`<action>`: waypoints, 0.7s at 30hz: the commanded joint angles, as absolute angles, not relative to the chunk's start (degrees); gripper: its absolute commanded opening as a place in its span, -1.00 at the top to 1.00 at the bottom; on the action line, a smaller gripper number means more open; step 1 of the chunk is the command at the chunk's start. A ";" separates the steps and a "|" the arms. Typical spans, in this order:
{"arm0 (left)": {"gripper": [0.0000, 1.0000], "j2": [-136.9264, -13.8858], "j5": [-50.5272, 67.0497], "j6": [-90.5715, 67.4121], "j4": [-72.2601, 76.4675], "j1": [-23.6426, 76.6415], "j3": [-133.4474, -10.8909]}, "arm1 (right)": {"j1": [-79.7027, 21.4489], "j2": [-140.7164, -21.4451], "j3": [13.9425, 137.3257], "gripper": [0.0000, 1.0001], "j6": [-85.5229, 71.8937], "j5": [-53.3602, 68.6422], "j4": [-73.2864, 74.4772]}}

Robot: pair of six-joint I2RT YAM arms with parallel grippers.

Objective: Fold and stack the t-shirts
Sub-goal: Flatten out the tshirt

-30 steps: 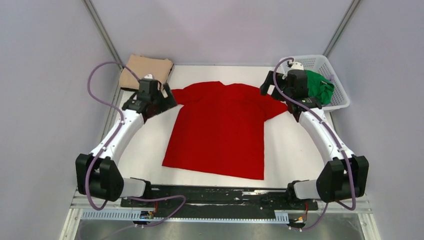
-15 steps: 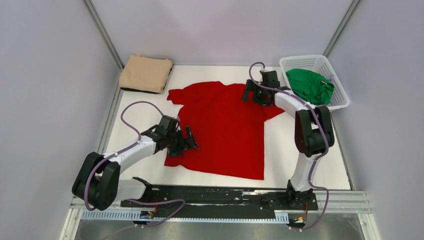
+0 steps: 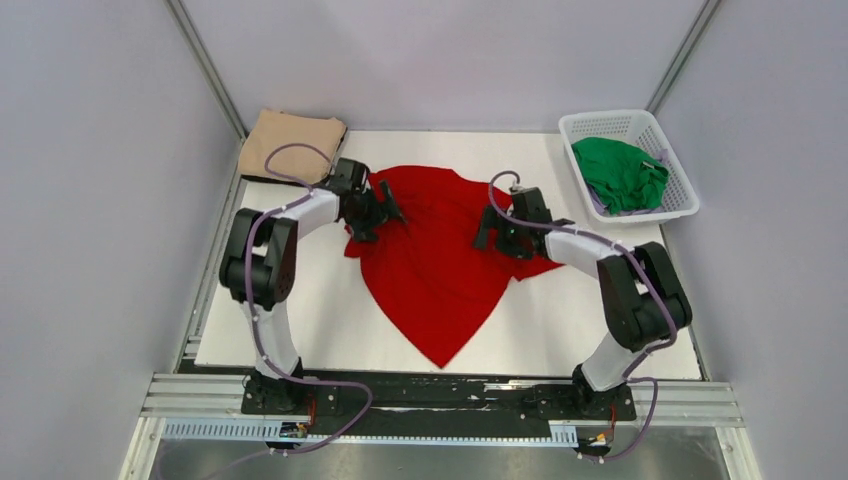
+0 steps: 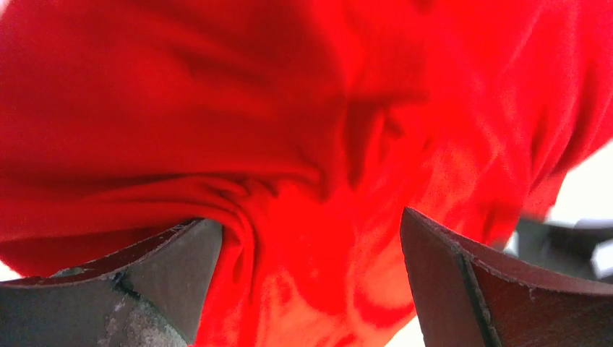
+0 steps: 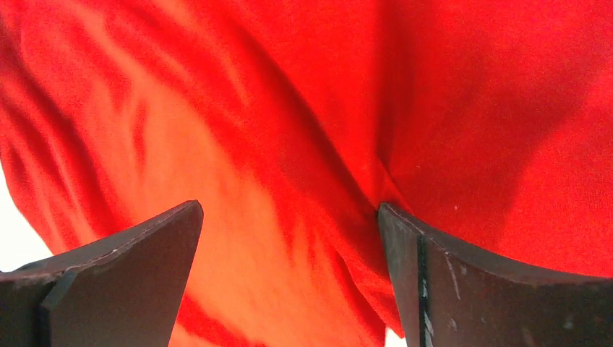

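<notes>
The red t-shirt (image 3: 435,270) lies bunched mid-table, wide at the far end and narrowing to a point toward me. My left gripper (image 3: 385,210) sits on its far-left part and my right gripper (image 3: 490,232) on its right side. In the left wrist view the left gripper (image 4: 307,217) is open, with wrinkled red t-shirt (image 4: 289,108) between and below the jaws. The right wrist view shows the right gripper (image 5: 288,206) open too, over creased red t-shirt (image 5: 470,108). The tan t-shirt (image 3: 290,145) lies folded at the far left. The green t-shirt (image 3: 620,172) is crumpled in the basket.
A white lattice basket (image 3: 600,117) stands at the far right corner against the wall. Grey walls close in the white table (image 3: 600,320) on three sides. The arms' black mounting rail (image 3: 440,392) runs along the near edge.
The red t-shirt lay flat with sleeves spread; now it is gathered into a pointed shape. The left gripper swung to its near-left corner, then back to the far left. The right gripper moved from beside the basket onto it.
</notes>
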State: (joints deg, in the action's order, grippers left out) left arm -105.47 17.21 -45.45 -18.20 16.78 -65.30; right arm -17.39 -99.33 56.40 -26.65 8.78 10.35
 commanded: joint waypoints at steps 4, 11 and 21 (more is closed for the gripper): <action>-1.00 -128.88 12.90 -37.02 -30.11 16.11 -96.08 | -38.00 -87.20 45.07 -0.99 -34.14 16.44 15.51; -1.00 -132.84 11.08 -31.02 -36.13 23.29 -110.16 | -42.23 -80.82 51.33 -1.00 -29.05 12.57 18.74; -1.00 -111.90 -10.72 -30.48 -39.06 23.61 -92.96 | -27.21 -80.17 56.28 -1.00 -30.06 6.27 20.45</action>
State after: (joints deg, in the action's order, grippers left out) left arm -122.23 0.34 -31.66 -35.51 25.26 -96.64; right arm -32.12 -79.59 54.35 -29.30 9.30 19.62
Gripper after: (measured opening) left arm 0.997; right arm 0.998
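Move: Just to the right of the left hand and slightly nearer the base, about 11 cm across and 6 cm back, lies the t-shirt's middle; its pointed near corner is some 30 cm back and 11 cm right, the brown pad about 17 cm ahead and 21 cm left. From the right hand the shirt's middle is roughly 12 cm left and 1 cm back, its right sleeve 5 cm back and 11 cm right, the white basket 18 cm ahead and 29 cm right. The cloth is about 2 cm below both hand points. Sweeping low over the t-shirt with fingers wide open, the left hand slides the cloth forward about 13 cm, then comes half the way back while drifting right and rolling its left side up some 20 degrees. The right hand drags the cloth back and left about 20 cm, turning counter-clockwise, then lifts off forward and to the right, turning partly back. ##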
